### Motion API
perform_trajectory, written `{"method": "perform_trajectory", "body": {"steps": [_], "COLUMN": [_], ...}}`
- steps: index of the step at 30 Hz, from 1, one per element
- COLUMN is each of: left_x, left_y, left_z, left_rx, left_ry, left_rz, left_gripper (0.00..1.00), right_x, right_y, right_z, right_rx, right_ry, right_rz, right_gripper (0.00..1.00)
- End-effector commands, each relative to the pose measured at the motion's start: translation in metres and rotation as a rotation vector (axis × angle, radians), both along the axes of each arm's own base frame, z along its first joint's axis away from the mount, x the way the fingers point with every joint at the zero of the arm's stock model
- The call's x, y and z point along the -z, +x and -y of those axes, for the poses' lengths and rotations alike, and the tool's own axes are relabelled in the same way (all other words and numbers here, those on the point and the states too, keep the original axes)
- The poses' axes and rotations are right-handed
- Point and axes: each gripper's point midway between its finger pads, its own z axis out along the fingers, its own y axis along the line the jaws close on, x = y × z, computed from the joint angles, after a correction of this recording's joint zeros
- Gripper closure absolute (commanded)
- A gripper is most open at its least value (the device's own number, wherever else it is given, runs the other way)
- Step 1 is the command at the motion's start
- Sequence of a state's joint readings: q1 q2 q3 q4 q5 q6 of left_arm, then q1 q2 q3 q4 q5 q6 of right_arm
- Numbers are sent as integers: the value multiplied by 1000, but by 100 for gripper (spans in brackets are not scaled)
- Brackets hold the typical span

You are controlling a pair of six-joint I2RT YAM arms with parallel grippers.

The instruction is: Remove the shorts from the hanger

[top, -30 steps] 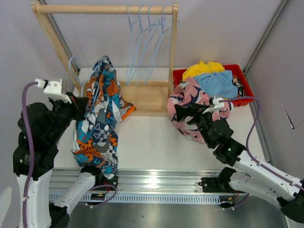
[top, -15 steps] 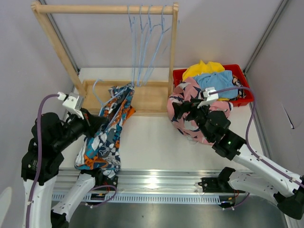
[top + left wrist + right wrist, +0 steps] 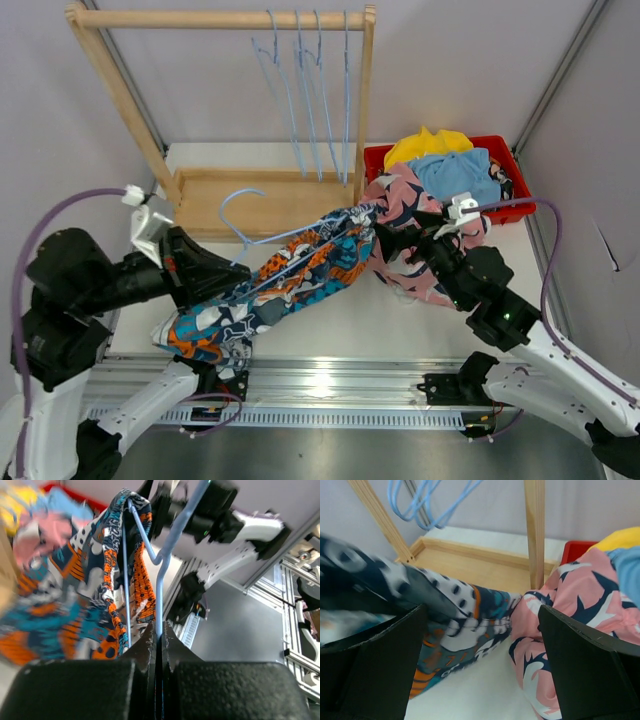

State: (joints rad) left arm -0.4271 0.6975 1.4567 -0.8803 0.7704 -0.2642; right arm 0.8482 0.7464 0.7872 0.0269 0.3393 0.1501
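Observation:
The teal-orange-white patchwork shorts [image 3: 300, 270] hang on a light blue hanger [image 3: 245, 205] and stretch slantwise over the table from lower left to the right. My left gripper [image 3: 225, 275] is shut on the hanger's wire [image 3: 162, 565], with the shorts [image 3: 95, 585] draped beyond it. My right gripper [image 3: 392, 245] stands open at the far end of the shorts. In the right wrist view the print [image 3: 460, 615] lies between and ahead of the open fingers [image 3: 370, 650], touching neither. Pink shorts [image 3: 405, 195] lie just right of it.
A wooden rack [image 3: 220, 18] at the back carries several empty blue hangers [image 3: 310, 90] over its wooden base [image 3: 290, 195]. A red bin [image 3: 512, 160] at the back right holds yellow shorts [image 3: 430, 145] and light blue shorts [image 3: 462, 172].
My left arm has swung the hanger and shorts down and rightward, from hanging at the left to stretched across the table toward the right gripper. The right gripper stayed open, shifting slightly.

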Motion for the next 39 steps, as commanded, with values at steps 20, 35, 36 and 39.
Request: {"method": "perform_trajectory", "body": {"steps": [20, 35, 36, 39], "left_x": [-61, -86, -86, -89], "left_y": [60, 10, 8, -4], "left_z": [0, 12, 12, 13], "left_rx": [-179, 44, 55, 96], "left_ry": [47, -56, -59, -80], "left_rz": [152, 177, 178, 181], "left_gripper": [100, 100, 100, 100], "right_x": [-52, -10, -10, -15], "right_y": [-30, -36, -34, -26], "right_z": [104, -46, -49, -53], "right_rx": [288, -358, -360, -351], "right_ry": [100, -147, -146, -128], "right_rz": [83, 89, 90, 114], "right_gripper": [0, 0, 0, 0]}}
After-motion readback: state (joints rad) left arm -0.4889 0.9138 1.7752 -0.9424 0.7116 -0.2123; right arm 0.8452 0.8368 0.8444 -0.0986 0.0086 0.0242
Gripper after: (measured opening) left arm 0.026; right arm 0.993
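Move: The right gripper hangs empty and open. The draped right end of the patterned shorts is about 4 cm ahead of it and 5 cm left, nearly level. The rack's right post stands some 14 cm ahead and 5 cm left; the pink shorts lie about 7 cm ahead, 4 cm right and 15 cm below. From the left gripper, holding the hanger at its neck, that shorts end is roughly 8 cm ahead and 21 cm right, about level. Swing the open right gripper back, up and some 8 cm to the right, clear of the shorts, then whip it left and down by about 13 and 9 cm, turning counter-clockwise and rolling, so the draped cloth comes between the spread fingers. Keep the left gripper shut on the hanger: lift it about 6 cm, thrust it forward, then draw it partly back. ##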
